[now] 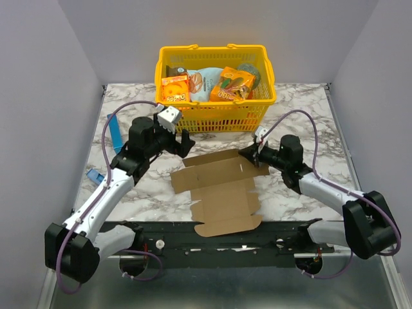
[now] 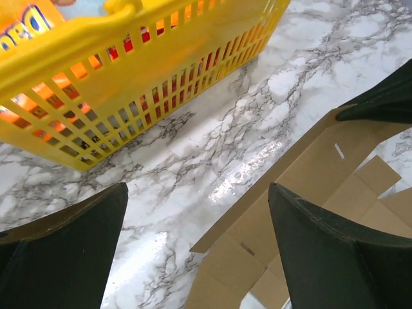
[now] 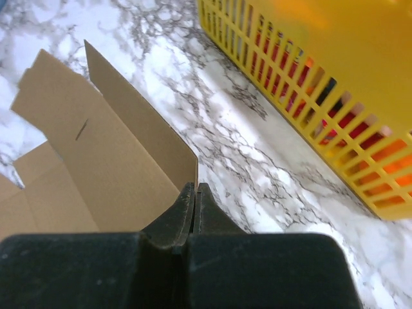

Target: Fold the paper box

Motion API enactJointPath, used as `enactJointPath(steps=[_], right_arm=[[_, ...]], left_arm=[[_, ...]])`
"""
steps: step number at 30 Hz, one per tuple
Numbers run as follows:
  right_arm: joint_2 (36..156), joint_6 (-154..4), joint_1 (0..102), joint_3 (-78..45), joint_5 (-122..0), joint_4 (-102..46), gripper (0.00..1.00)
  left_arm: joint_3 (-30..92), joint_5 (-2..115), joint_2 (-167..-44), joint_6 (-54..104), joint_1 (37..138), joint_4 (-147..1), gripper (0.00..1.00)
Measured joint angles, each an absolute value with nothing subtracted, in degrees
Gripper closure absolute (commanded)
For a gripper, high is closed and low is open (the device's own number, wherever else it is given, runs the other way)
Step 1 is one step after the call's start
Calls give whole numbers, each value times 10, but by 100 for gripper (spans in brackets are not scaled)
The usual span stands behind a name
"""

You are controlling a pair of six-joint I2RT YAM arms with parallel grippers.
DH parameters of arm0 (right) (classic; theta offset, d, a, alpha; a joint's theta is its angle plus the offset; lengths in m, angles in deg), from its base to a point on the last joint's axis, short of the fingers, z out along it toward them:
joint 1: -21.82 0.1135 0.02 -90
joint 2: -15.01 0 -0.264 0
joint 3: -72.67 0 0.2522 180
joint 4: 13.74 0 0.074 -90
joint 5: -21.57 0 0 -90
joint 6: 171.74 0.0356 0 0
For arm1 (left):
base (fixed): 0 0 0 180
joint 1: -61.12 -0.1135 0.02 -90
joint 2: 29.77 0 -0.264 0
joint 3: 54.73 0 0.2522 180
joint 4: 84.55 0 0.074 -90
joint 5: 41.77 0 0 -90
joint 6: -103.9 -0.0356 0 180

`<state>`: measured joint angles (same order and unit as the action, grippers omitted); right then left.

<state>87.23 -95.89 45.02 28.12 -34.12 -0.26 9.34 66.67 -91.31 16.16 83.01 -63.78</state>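
Observation:
The paper box [image 1: 222, 190] is a flat brown notched cardboard sheet lying mid-table in front of the basket. It also shows in the left wrist view [image 2: 309, 174] and the right wrist view [image 3: 96, 161]. My right gripper [image 1: 248, 153] [image 3: 195, 185] is shut on the sheet's far right flap, pinching its thin edge, and that flap stands tilted up off the table. My left gripper [image 1: 185, 145] [image 2: 198, 187] hangs open well above the sheet's far left corner with nothing between its fingers. The right gripper's dark fingers [image 2: 380, 103] show at that view's right edge.
A yellow basket [image 1: 215, 117] [image 2: 129, 58] [image 3: 309, 77] with orange snack boxes [image 1: 174, 90] stands at the back, close behind both grippers. A blue strip [image 1: 114, 136] lies along the table's left side. White walls enclose the marble table [image 1: 302, 129].

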Motion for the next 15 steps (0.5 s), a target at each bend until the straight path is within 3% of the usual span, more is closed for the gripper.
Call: enactJointPath(steps=[6, 15], right_arm=[[862, -932, 450, 350, -395, 103, 99], [862, -912, 450, 380, -428, 186, 99]], left_arm=[[7, 674, -928, 201, 820, -706, 1], [-13, 714, -1011, 206, 817, -800, 1]])
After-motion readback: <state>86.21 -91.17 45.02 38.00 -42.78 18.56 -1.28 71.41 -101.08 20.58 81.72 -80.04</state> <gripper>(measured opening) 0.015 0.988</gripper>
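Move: The left end of the box's raised far flap lies almost straight below the open left hand, about 14 cm down and 1 cm ahead and to the left. The box's left side flap is some 6 cm back, 3 cm left and 20 cm below that hand; the yellow basket's middle is about 25 cm ahead, 8 cm right and 12 cm lower. From the right hand, the flap's left end is roughly 19 cm left, 1 cm ahead and 5 cm lower. The right hand keeps its pinch on the right end of the far flap, drawing it about 2 cm to the right while turning some 10 degrees clockwise. The left hand, jaws staying wide open, sinks about 8 cm towards the flap's free left end, easing slightly forward and right later in the descent and tipping its fingers a little further down. ##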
